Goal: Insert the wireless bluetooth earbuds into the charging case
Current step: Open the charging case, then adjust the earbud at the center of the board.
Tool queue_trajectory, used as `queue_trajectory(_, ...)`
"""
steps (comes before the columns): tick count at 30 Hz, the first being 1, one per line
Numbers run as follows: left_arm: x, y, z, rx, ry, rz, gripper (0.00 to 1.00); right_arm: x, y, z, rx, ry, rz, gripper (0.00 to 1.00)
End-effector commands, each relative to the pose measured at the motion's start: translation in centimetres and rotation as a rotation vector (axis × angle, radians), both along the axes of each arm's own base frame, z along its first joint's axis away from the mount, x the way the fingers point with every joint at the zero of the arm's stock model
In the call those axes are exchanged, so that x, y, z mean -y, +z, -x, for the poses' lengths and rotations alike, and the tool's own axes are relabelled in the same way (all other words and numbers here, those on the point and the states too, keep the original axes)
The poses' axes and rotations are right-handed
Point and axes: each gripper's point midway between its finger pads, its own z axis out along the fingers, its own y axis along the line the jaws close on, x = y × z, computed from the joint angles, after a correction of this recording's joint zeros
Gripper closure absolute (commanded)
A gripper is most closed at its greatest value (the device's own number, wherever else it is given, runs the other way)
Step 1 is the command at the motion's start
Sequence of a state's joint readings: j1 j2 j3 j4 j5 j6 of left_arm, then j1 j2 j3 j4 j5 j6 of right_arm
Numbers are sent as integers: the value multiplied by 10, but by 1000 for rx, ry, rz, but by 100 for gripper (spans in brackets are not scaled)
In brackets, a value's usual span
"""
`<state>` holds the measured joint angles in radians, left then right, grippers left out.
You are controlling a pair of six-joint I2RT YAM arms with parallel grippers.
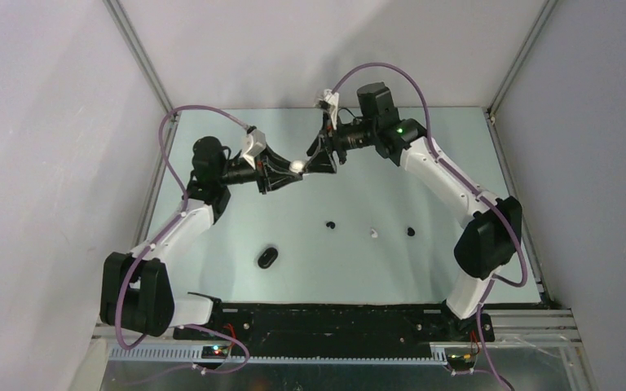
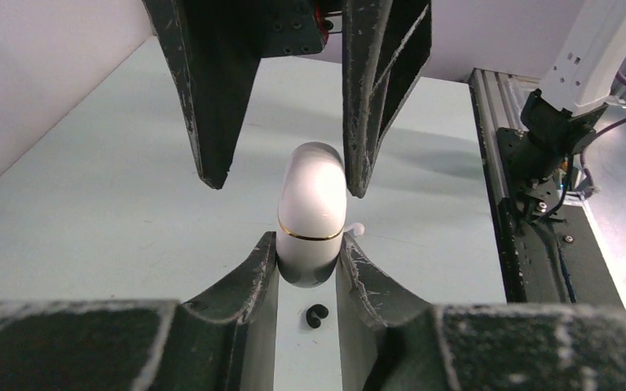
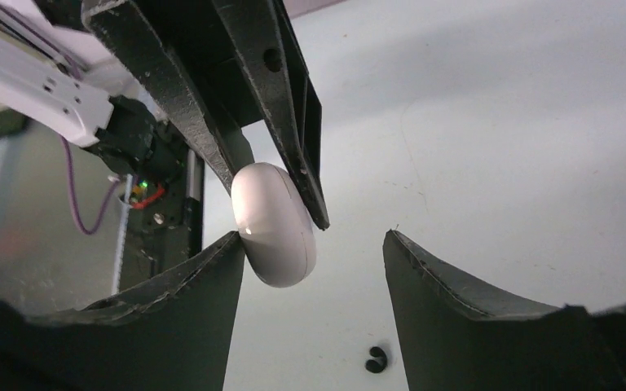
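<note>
My left gripper [image 1: 296, 167] is shut on a white pebble-shaped charging case [image 2: 311, 213] and holds it in the air over the far middle of the table. The case's lid is closed along a gold seam. My right gripper [image 1: 319, 159] faces it tip to tip and stands open, its fingers [image 2: 212, 98] on either side of the case's top. In the right wrist view the case [image 3: 273, 224] lies against one finger of the right gripper [image 3: 311, 236], with a wide gap to the other. On the table lie two black earbuds [image 1: 331, 223] [image 1: 411, 232] and a white earbud [image 1: 373, 234].
A black pebble-shaped case [image 1: 267, 258] lies on the table nearer the left arm. White walls enclose the table on three sides. A black rail [image 1: 334, 314] with both arm bases runs along the near edge.
</note>
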<state>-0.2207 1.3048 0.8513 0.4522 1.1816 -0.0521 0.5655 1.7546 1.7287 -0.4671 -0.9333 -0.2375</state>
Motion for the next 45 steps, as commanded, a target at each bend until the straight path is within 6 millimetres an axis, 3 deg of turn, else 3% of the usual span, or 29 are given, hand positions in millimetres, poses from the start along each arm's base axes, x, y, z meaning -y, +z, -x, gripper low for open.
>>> queue_trajectory(1, 3, 22, 8, 83, -29, 14, 100, -1, 27, -24, -44, -72, -90, 34)
queue_trajectory(8, 4, 21, 12, 83, -35, 14, 100, 2, 37, -43, -11, -164, -110, 35)
queue_trajectory(16, 4, 21, 13, 81, -31, 14, 100, 4, 35, -41, -4, -175, -100, 36)
queue_trajectory(19, 3, 19, 11, 63, -17, 15, 100, 6, 43, -37, -3, -170, -118, 36)
queue_trajectory(23, 2, 15, 9, 36, 3, 16, 100, 16, 77, -21, 10, -122, -184, 35)
queue_trajectory(26, 2, 12, 6, 9, 16, 17, 100, 34, 99, -2, 28, -69, -215, 35)
queue_trajectory(28, 1, 12, 5, -6, 26, 20, 100, 49, 102, 8, 27, -60, -206, 34)
queue_trajectory(29, 0, 12, 5, -10, 31, 21, 100, 55, 90, 11, 20, -59, -176, 34)
queue_trajectory(30, -1, 12, 6, -14, 33, 22, 100, 66, 91, 14, 39, -71, -167, 34)
queue_trajectory(31, -1, 12, 6, -15, 39, 23, 100, 74, 69, 18, 55, -62, -110, 35)
queue_trajectory(32, -2, 12, 6, -19, 40, 23, 100, 85, 62, 16, 176, -69, -68, 36)
queue_trajectory(33, -2, 12, 6, -24, 44, 25, 100, 94, 30, 24, 121, -74, 6, 36)
queue_trajectory(34, -3, 11, 6, -28, 46, 25, 100, 106, 21, 22, 248, -66, 58, 39)
queue_trajectory(35, -3, 12, 7, -32, 51, 28, 100, 115, -12, 33, 211, -47, 130, 41)
queue_trajectory(39, -5, 10, 7, -57, 62, 31, 100, 156, -93, 52, 372, 66, 385, 54)
queue_trajectory(42, -6, 9, 8, -66, 71, 33, 100, 173, -135, 58, 477, 181, 497, 64)
queue_trajectory(45, -8, 10, 8, -70, 83, 35, 100, 187, -170, 62, 530, 256, 576, 67)
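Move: Just off the right fingertips sits the closed charging case, its middle about 2 cm back, 2 cm left and 2 cm below the right hand, with the rear finger at its robot-side edge. The left hand still grips its lower end, so its middle lies some 2 cm to that hand's right, level with it. Down on the table, about 29 cm under the right hand, a black earbud lies roughly 2 cm ahead and 5 cm right, a white earbud 15 cm right and level fore and aft. Pushing the rear fingertip forward about 3.5 cm against the robot-side edge of the lid, tips lifting slightly, the right hand flips at the lid while the left keeps its grip and stays nearly still. The right hand then rises off to the right and swings right, back and down, some 20 cm below its peak, towards the white earbud, turning fingers steeper downward and half closing them. ##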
